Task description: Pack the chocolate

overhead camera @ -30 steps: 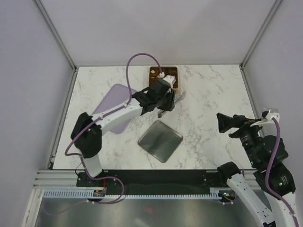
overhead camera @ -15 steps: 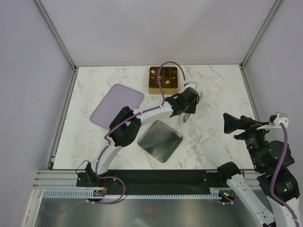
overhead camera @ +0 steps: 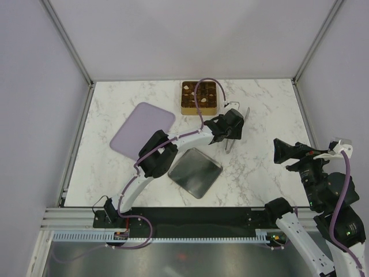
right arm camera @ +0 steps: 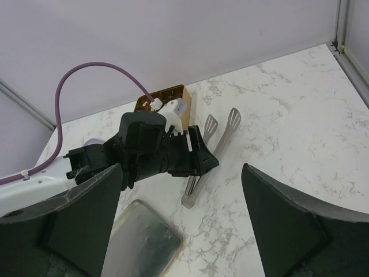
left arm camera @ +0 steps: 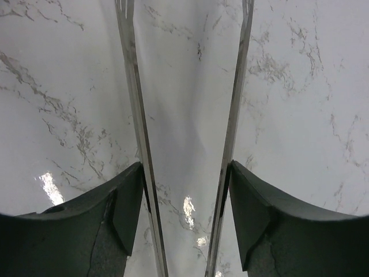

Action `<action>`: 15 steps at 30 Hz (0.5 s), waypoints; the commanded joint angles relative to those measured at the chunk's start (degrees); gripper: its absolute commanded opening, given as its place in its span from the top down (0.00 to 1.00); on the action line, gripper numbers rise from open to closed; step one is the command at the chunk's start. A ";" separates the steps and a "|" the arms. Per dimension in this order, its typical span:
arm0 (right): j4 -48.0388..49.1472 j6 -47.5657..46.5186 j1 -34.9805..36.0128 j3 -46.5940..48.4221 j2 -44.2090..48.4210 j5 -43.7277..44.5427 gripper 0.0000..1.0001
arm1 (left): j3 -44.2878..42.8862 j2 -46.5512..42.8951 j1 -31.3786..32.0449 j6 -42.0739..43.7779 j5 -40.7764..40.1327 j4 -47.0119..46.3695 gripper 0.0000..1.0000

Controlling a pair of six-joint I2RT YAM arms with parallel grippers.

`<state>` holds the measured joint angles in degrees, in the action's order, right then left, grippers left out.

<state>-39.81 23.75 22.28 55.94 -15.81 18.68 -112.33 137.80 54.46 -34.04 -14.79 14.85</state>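
Observation:
Chocolate, dark brown pieces with a few pale ones, fills the grid of the gold tin at the back of the table. My left gripper is right of the tin and low over the marble, partly open with metal tongs between its fingers. In the left wrist view both spread tong arms press against my fingers, with only bare marble between them. The right wrist view shows the tongs with their hinge end down at the table. My right gripper hovers open and empty at the right.
A flat lilac board lies at the left. A grey metal lid rests in the middle near the front, just below the left forearm. The purple cable loops over the tin.
The left arm has swung from over the tin to its right, carrying the tongs lower. The tong arms have spread wider. The right arm drew back slightly to the right.

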 commanded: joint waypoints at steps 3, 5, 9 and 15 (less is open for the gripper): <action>0.17 -0.98 0.22 0.84 -0.36 1.89 0.08 | -1.58 -2.08 0.21 1.43 0.20 -1.50 0.29; 0.17 -1.07 0.22 0.92 -0.45 2.06 0.08 | -0.26 -3.41 0.21 1.96 0.37 -0.97 0.23; 0.18 -0.90 0.22 0.92 -1.15 2.15 0.08 | 2.64 -7.36 0.21 2.93 0.64 -0.09 0.19; 0.09 0.33 0.22 1.10 -1.24 1.98 0.08 | 6.77 -13.42 0.21 4.60 1.95 1.41 0.14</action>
<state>-39.97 23.77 22.28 55.94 -16.29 19.64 -106.39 131.87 54.46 -31.94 -13.19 17.45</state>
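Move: The tongs already sit between the left hand's fingers, their middle right at the hand point, arms pointing ahead and somewhat right, just above the table. From the left hand, the chocolate box stands about 12 cm ahead and 16 cm to the left at nearly its height, and the grey tray lies some 18 cm back and 18 cm left, about 3 cm lower. The tongs are roughly 22 cm ahead of the right hand, 13 cm to its left and about 31 cm below. Low over the table, the left hand first stays put while its part-open fingers spread on to nearly fully open, the tongs' arms still against the inner sides of the fingers and parting with them. It then draws back and to the left, away from the far right of the table, by about 3 cm in all and lifts about 1 cm at the very end with hardly any turn of the wrist, the fingers still widening and the tongs coming along between them. ##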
